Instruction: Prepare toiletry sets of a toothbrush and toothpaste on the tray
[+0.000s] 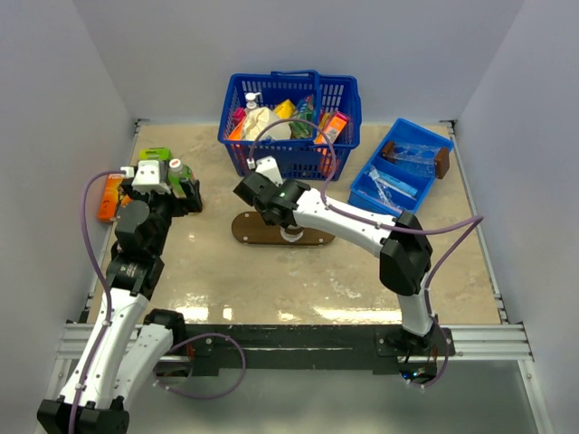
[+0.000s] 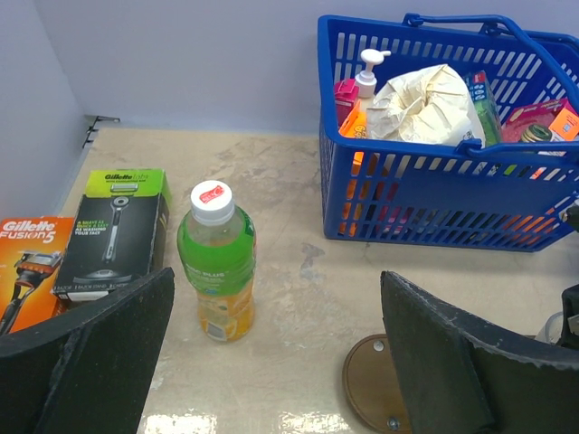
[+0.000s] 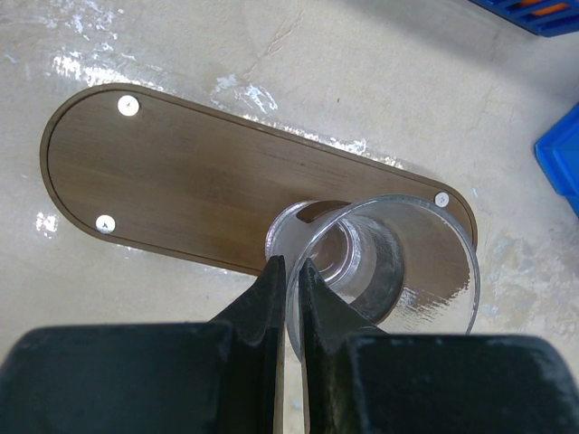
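The tray [image 1: 258, 231] is a dark brown oval board lying on the table in front of the basket; it also shows in the right wrist view [image 3: 181, 181] and the left wrist view [image 2: 371, 384]. A clear glass cup [image 3: 403, 262] stands just right of the tray's middle. My right gripper [image 3: 289, 264] is shut on the cup's near rim, one finger inside and one outside. My left gripper [image 2: 276, 276] hangs open and holds nothing, left of the tray. Slim wrapped items [image 1: 398, 185] lie in the blue bin; I cannot tell toothbrush from toothpaste there.
A blue basket [image 1: 289, 108] full of goods stands behind the tray. The blue bin [image 1: 362, 194] sits at the right. A green-labelled bottle [image 2: 217, 262] and two razor boxes, one green-and-black [image 2: 118, 226] and one orange [image 2: 27, 262], stand near the left wall.
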Controlling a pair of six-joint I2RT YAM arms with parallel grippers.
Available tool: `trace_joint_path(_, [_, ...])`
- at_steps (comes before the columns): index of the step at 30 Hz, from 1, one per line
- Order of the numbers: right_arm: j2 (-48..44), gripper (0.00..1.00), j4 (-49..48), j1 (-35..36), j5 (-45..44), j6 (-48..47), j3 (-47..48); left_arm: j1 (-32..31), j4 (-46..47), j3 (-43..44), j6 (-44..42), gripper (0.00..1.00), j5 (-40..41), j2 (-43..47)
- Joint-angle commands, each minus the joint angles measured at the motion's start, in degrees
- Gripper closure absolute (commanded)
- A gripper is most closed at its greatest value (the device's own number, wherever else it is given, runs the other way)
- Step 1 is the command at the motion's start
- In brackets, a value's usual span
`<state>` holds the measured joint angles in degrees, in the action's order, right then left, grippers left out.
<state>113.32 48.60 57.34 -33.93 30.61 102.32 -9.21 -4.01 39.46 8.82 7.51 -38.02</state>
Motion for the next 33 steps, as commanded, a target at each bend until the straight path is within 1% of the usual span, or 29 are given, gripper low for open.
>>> trace_joint_path(1, [-0.64, 1.0, -0.87, 0.49, -5.35, 1.73, 3.41, -0.45, 1.64, -0.26, -0.12, 0.0, 0.14, -0.12])
trace_joint_path(8, [-1.08, 1.0, -2.54, 0.58, -5.0, 3.14, 1.39, -0.54, 1.64, -0.35, -0.12, 0.0, 0.14, -0.12])
trace_joint_path(12, [-0.29, 1.0, -2.99, 0.58, -6.41, 3.14, 1.12, -0.63, 1.64, -0.35, -0.12, 0.0, 0.05, -0.21])
trace_joint_path(18, [0.5, 0.95, -3.33, 0.84, -9.92, 3.4, 0.07, -0.72, 1.55, -0.35, -0.03, 0.0, 0.05, -0.39])
trace_joint_path(25, [1.29, 0.89, -4.13, 0.84, -8.88, 3.58, -0.81, -0.89, 1.73, -0.35, 0.06, 0.0, -0.04, -0.74])
trace_joint_path(26, [1.38, 0.83, -4.21, 0.84, -8.52, 3.49, -0.72, -0.81, 1.73, -0.35, 0.06, 0.0, -0.04, -0.74])
trace_joint_path(29, [1.03, 0.76, -4.92, 0.84, -7.73, 3.32, -1.25, -0.81, 1.72, -0.35, 0.06, 0.0, -0.12, -0.83])
trace_joint_path(30, [0.77, 0.7, -5.53, 0.84, -7.55, 3.05, -1.51, -0.81, 1.81, -0.35, -0.03, 0.0, -0.21, -0.83])
trace_joint_path(32, [0.42, 0.65, -5.8, 0.93, -7.03, 2.96, -1.78, -0.81, 1.81, -0.35, -0.03, 0.0, -0.39, -0.92])
trace_joint_path(33, [0.24, 0.59, -6.06, 0.84, -6.76, 2.96, -1.95, -0.81, 1.81, -0.35, -0.03, 0.0, -0.48, -0.92])
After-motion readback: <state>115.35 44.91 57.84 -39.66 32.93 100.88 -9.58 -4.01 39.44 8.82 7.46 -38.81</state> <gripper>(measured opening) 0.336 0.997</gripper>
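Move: The right hand, already pinching the clear cup's rim, has the brown tray's middle about 1 cm ahead and 9 cm below. The cup's middle lies some 3 cm right and 5 cm down, the blue basket about 23 cm ahead, and the blue bin 15 cm ahead and 31 cm right. From the left hand, the tray lies roughly 26 cm right, 2 cm ahead and 23 cm below. The right hand eases the cup about 1 cm down and forward onto the tray, then opens, freeing its rim. ##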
